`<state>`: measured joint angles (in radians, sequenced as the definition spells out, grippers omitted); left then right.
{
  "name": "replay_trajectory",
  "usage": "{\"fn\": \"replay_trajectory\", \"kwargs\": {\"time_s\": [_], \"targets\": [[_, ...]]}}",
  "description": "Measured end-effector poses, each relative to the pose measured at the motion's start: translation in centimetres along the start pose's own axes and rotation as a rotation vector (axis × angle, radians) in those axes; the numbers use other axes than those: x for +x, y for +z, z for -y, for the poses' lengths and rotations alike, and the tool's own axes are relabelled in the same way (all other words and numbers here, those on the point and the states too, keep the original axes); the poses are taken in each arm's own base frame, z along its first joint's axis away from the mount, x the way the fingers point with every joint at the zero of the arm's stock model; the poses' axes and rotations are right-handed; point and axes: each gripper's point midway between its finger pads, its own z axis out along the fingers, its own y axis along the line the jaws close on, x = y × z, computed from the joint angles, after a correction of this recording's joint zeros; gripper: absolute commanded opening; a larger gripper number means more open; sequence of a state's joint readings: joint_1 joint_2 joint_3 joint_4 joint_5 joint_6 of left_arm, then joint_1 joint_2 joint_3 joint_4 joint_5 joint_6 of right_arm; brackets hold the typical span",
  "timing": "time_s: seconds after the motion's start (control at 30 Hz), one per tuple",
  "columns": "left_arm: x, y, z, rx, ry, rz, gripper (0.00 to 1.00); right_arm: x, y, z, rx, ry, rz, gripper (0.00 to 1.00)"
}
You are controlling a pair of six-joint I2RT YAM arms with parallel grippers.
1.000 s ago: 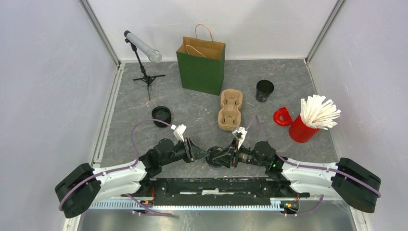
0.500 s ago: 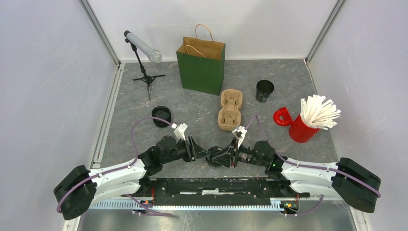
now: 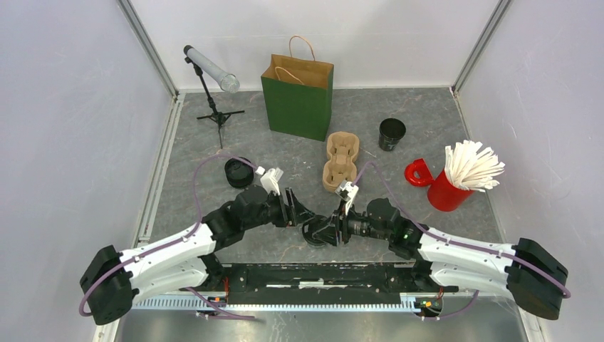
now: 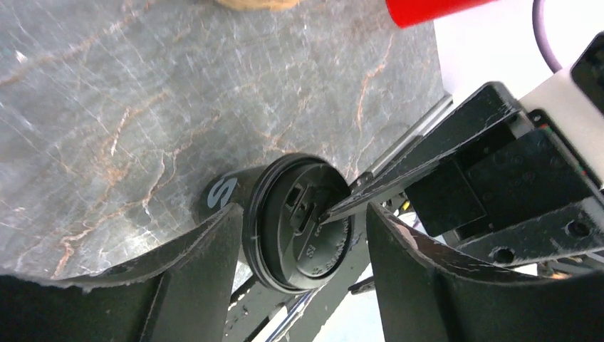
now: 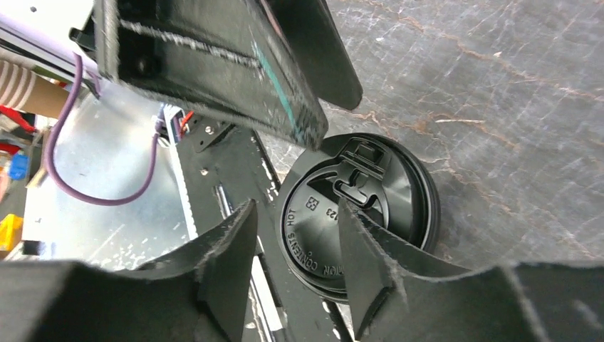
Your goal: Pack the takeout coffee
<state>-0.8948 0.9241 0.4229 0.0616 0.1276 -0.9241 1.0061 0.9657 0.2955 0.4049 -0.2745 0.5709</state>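
The takeout coffee point(image 4: 303, 231), a small black cup with a black sip lid, stands upright near the table's near edge. It is mostly hidden under the grippers in the top view point(image 3: 311, 233). My left gripper point(image 4: 305, 214) is open, one finger on each side of the cup from above; it shows in the top view point(image 3: 298, 212) too. My right gripper point(image 5: 298, 210) is open, with one finger lying across the lid point(image 5: 360, 214) and the other off its edge. In the top view it point(image 3: 320, 231) meets the left gripper over the cup.
A brown cardboard cup tray point(image 3: 340, 161) lies mid-table, a green paper bag point(image 3: 299, 96) behind it. A lidless black cup point(image 3: 392, 133), a squat black round piece point(image 3: 238, 172), a red mug point(image 3: 445, 191) of white sticks and a small tripod point(image 3: 214, 82) stand around.
The left arm has reached a little further in. The left gripper has moved forward over the cup; the right gripper has barely moved.
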Motion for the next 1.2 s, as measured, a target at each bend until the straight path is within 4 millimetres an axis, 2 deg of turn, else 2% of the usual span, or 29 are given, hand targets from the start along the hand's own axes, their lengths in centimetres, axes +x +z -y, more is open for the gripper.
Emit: {"fn": "replay_trajectory", "kwargs": {"time_s": [0.03,0.13,0.17,0.23,0.27,0.4,0.5,0.6,0.73,0.97,1.2], "targets": [[-0.5,-0.1,0.2,-0.013,0.015,0.011,0.77,-0.1,-0.1,0.0,0.009,-0.010,-0.004,0.67],[-2.2,-0.8,0.6,-0.062,0.064,0.049,0.87,-0.8,-0.4,0.2,0.036,-0.050,-0.017,0.80],[-3.0,-1.1,0.7,-0.084,0.085,0.069,0.98,-1.1,-0.4,0.2,0.049,-0.070,-0.022,0.84],[-5.1,-2.2,1.2,-0.136,0.135,0.127,1.00,-2.0,-0.5,0.5,0.081,-0.113,-0.028,0.89],[-5.9,-2.7,1.4,-0.154,0.152,0.153,1.00,-2.3,-0.6,0.6,0.097,-0.129,-0.029,0.98],[-9.7,-6.3,1.7,-0.252,0.236,0.290,1.00,-3.8,-0.8,1.0,0.155,-0.208,-0.044,0.98],[-11.0,-8.9,1.0,-0.317,0.280,0.364,1.00,-4.1,-0.6,0.9,0.199,-0.267,-0.089,0.98],[-11.3,-11.1,0.5,-0.336,0.295,0.404,1.00,-3.7,-0.2,0.7,0.222,-0.304,-0.130,0.98],[-11.1,-12.8,0.0,-0.349,0.316,0.414,1.00,-2.4,-0.2,1.3,0.262,-0.341,-0.197,0.98],[-9.0,-13.3,-2.3,-0.426,0.383,0.302,1.00,-1.0,-0.3,2.5,0.304,-0.381,-0.263,0.98],[-8.6,-13.9,-2.7,-0.434,0.388,0.291,1.00,-0.3,0.1,2.7,0.302,-0.393,-0.291,0.98]]}}
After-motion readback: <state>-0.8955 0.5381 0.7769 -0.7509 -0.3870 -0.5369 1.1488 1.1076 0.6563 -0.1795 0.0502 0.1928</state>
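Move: The lidded coffee cup stands just beyond the right fingertips: about 3 cm left of the right hand, 1 cm ahead, its middle some 8 cm lower. The carton stack is roughly 22 cm ahead of that hand and 5 cm right, 10 cm below. From the left hand the cup lies about 3 cm right, 4 cm back and 8 cm below, the lid stack some 21 cm left, 14 cm ahead and 10 cm below. Clear the left gripper off the lidded cup: lift it up and forward, then sweep it left towards the lid stack's side, ending about 14 cm left and 8 cm higher, fingers wide and swung counter-clockwise to point more forward. Meanwhile open the right gripper fully, arc it up and forward, then sink back down, tipping the fingers some 20 degrees further down over the cup. ##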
